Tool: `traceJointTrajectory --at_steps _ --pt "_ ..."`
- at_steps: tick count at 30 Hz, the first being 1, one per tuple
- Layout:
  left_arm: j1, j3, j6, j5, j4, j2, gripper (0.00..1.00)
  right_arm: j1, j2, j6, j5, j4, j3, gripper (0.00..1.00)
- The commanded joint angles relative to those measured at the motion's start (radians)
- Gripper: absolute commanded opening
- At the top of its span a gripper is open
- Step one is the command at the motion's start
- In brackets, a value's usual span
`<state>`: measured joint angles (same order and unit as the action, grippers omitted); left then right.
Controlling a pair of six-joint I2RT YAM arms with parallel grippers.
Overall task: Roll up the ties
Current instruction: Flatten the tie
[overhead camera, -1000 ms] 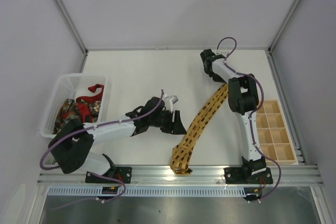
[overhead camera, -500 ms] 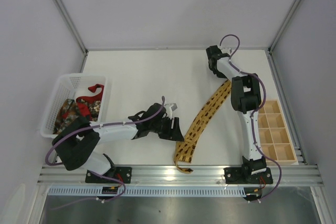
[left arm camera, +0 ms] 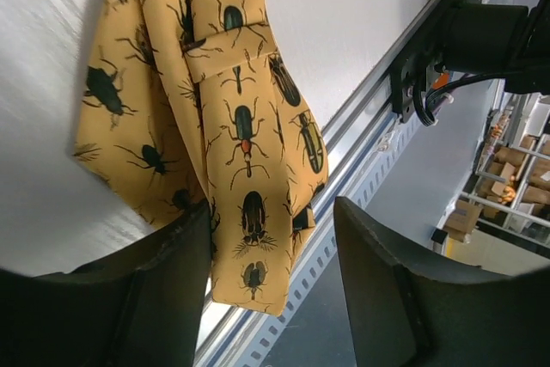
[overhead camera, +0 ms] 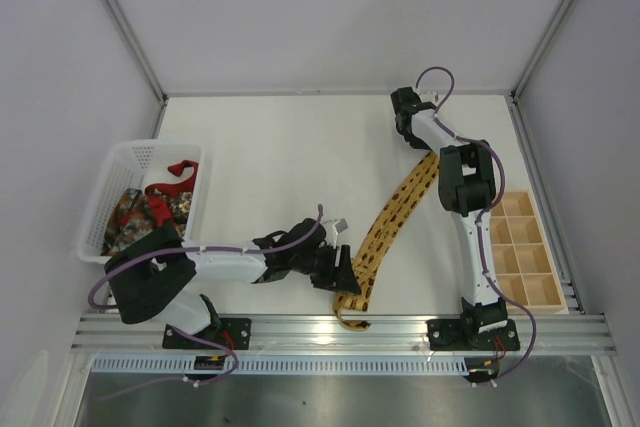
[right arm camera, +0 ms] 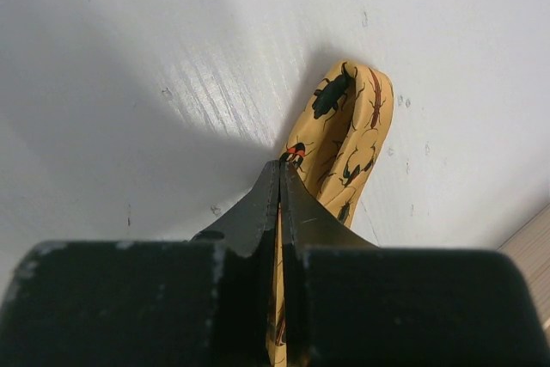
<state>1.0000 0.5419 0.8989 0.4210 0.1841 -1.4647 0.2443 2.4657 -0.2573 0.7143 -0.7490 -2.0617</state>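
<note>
The yellow-gold tie (overhead camera: pixel 390 219) with dark beetle marks lies slantwise on the white table, and its wide end (left arm camera: pixel 245 169) hangs over the near rail. My left gripper (left arm camera: pixel 271 242) is open at that wide end; the fabric lies against its left finger (left arm camera: pixel 163 290) and between the jaws. My right gripper (right arm camera: pixel 281 168) is shut on the tie's narrow far end (right arm camera: pixel 348 126), which bulges out in a fold past the fingertips. In the top view the right gripper (overhead camera: pixel 422 147) sits at the far right. A red tie (overhead camera: pixel 180 169) and a dark patterned tie (overhead camera: pixel 135 209) lie in the basket.
The white mesh basket (overhead camera: pixel 120 159) stands at the left edge. A wooden compartment tray (overhead camera: pixel 522 247) sits at the right, beside the right arm. The aluminium rail (overhead camera: pixel 300 329) runs along the near edge. Grey walls enclose the table.
My left gripper has travelled toward the near edge and now sits at the tie's wide end. The right gripper has shifted slightly with the narrow end, and the tie has moved with it.
</note>
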Motion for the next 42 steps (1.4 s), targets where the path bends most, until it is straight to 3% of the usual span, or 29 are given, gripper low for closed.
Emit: traceJointTrajectory --at_steps 1,6,12,13,15,19,20,23,26,30,32,42 --pt "0.037 -0.006 0.083 -0.004 0.063 -0.026 0.60 0.003 0.004 -0.002 -0.016 0.013 -0.015 0.00" --pt "0.075 0.012 0.098 0.007 0.074 -0.058 0.54 0.006 0.007 -0.005 -0.013 0.016 -0.005 0.00" --pt "0.075 0.018 0.106 0.054 0.149 -0.101 0.15 0.006 0.009 -0.013 -0.009 0.019 0.008 0.00" --pt "0.074 0.024 0.103 0.065 0.152 -0.109 0.01 0.007 0.009 -0.014 -0.007 0.017 0.009 0.01" --pt "0.069 0.052 0.075 0.078 0.121 -0.094 0.00 0.009 0.009 -0.011 -0.004 0.019 0.008 0.01" --pt "0.022 0.186 -0.041 0.036 -0.176 0.065 0.00 0.009 -0.002 -0.017 0.005 0.000 0.006 0.00" --pt "0.011 0.264 -0.090 0.015 -0.345 0.143 0.00 0.007 -0.007 -0.023 0.010 -0.007 0.006 0.01" --pt "-0.063 0.377 -0.129 -0.005 -0.541 0.262 0.00 0.009 -0.011 -0.023 0.010 -0.016 0.000 0.00" --pt "-0.153 0.408 -0.101 0.119 -0.563 0.279 0.00 0.015 -0.025 -0.022 0.002 -0.024 0.006 0.00" --pt "-0.187 0.444 -0.098 0.192 -0.572 0.189 0.01 0.033 -0.024 -0.014 -0.004 -0.027 0.023 0.00" --pt "-0.221 0.426 -0.056 0.255 -0.496 0.150 0.00 0.033 -0.008 -0.010 -0.003 -0.024 0.029 0.00" --pt "-0.366 0.519 -0.219 0.196 -0.512 -0.256 0.00 0.015 0.010 -0.026 0.129 0.006 0.035 0.00"
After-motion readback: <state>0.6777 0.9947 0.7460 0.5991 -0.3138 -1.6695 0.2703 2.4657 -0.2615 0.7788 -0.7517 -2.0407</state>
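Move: The tie's near end, doubled up and hanging out towards the metal rail, lies about 2 cm back from my left fingers, 1 cm to their right and 2 cm below. The rail's middle is some 9 cm straight back. The tie's far end, under my shut right fingers, is roughly 36 cm ahead and 23 cm right of my left hand. From my right hand the near end lies about 39 cm back and 21 cm left. I ease my left hand a couple of centimetres back and slightly right and down, and shut its open fingers on the tie's near part. Then I swing it up about 20 cm with the cloth pinched and bring it quickly down again, ending some 11 cm ahead of where I began. My right fingers stay shut on the far end. ##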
